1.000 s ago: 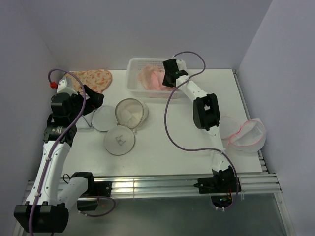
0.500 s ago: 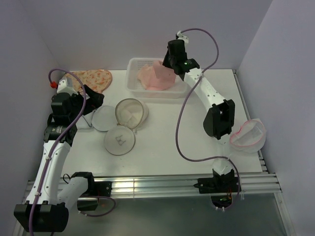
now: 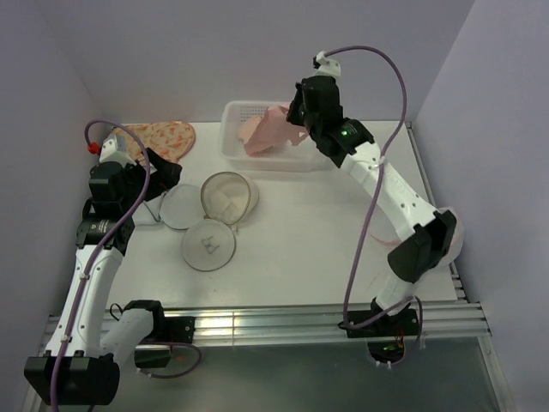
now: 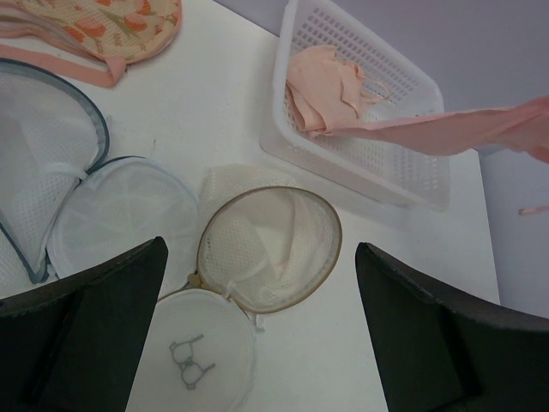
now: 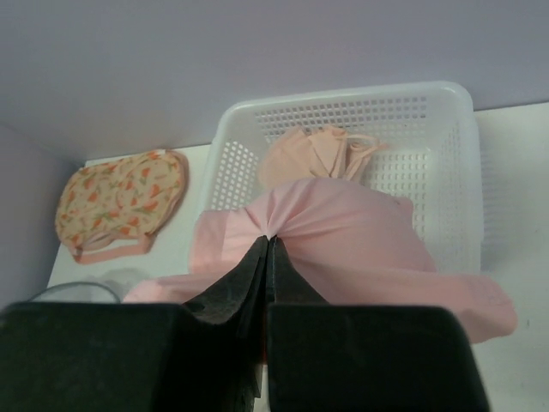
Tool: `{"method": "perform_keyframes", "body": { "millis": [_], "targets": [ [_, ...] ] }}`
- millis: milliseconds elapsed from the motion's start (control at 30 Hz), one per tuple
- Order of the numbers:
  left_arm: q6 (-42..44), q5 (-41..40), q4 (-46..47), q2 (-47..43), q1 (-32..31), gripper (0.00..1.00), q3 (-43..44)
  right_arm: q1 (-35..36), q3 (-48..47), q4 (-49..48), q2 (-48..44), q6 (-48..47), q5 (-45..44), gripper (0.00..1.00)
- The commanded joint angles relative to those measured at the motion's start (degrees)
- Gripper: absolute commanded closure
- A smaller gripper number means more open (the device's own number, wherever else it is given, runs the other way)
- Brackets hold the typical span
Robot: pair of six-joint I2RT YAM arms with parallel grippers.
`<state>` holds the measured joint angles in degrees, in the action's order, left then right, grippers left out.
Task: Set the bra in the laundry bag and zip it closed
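Note:
A pink bra hangs above the white basket, and my right gripper is shut on a pinch of its fabric. In the right wrist view the cloth bunches at the closed tips of the right gripper. The laundry bag lies open mid-table with its tan rim up; its lid with the black drawing is folded toward me. My left gripper hovers open at the left, holding nothing. From the left wrist I see the bag, the lid and the stretched bra.
A peach garment stays in the basket. A floral pouch lies at the back left. Grey-rimmed mesh bags lie beside the laundry bag, under the left gripper. Walls close the back and both sides.
The right gripper has risen out of the basket with the bra, and that arm's elbow has swung out to the right. The left arm has not moved.

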<state>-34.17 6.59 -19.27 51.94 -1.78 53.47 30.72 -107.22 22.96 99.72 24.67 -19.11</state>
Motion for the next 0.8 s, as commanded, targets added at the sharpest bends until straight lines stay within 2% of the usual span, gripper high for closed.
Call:
{"method": "perform_keyframes", "body": {
  "millis": [0,167,433,633,767],
  "targets": [
    [-0.3,1.4,2.5,-1.2,0.3,0.01,0.1,2.9,3.8,-4.8,-9.4,-2.2,-4.5,1.0],
    [-0.2,1.8,2.7,-1.7,0.3,0.01,0.2,6.5,9.1,-5.0,-17.1,-2.9,-5.8,1.0],
    [-0.3,2.5,2.8,-1.8,0.3,0.01,0.2,8.3,19.6,-2.7,-28.4,-1.7,0.8,1.0],
    [-0.5,4.0,3.5,-1.1,0.3,0.01,0.0,11.2,37.0,-4.0,-36.7,1.1,5.7,1.0],
    [-0.9,5.6,4.1,-0.2,0.0,0.02,-0.3,15.3,50.5,-4.3,-42.2,6.5,5.5,1.0]
  ]
}}
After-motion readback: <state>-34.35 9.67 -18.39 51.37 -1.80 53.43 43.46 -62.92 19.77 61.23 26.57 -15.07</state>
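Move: The right hand, with the pink bra already pinched and hanging over the basket, has the open mesh bag with the brown rim about 21 cm to its left, 7 cm back and 34 cm below. The basket's middle is roughly 12 cm ahead and 7 cm left; the bag's round lid about 24 cm back and 26 cm left, both also well below. From the idle left hand the bag lies some 8 cm ahead, 11 cm right and 26 cm down. Keeping its pinch on the pink bra, the right hand draws straight back about 19 cm from over the basket, at first climbing some 8 cm so that the cloth comes up and out. Still pulling back, it then sinks about 14 cm over the open table to the right of the brown-rimmed bag, turning some 15 degrees counter-clockwise, with the fingers staying shut. ##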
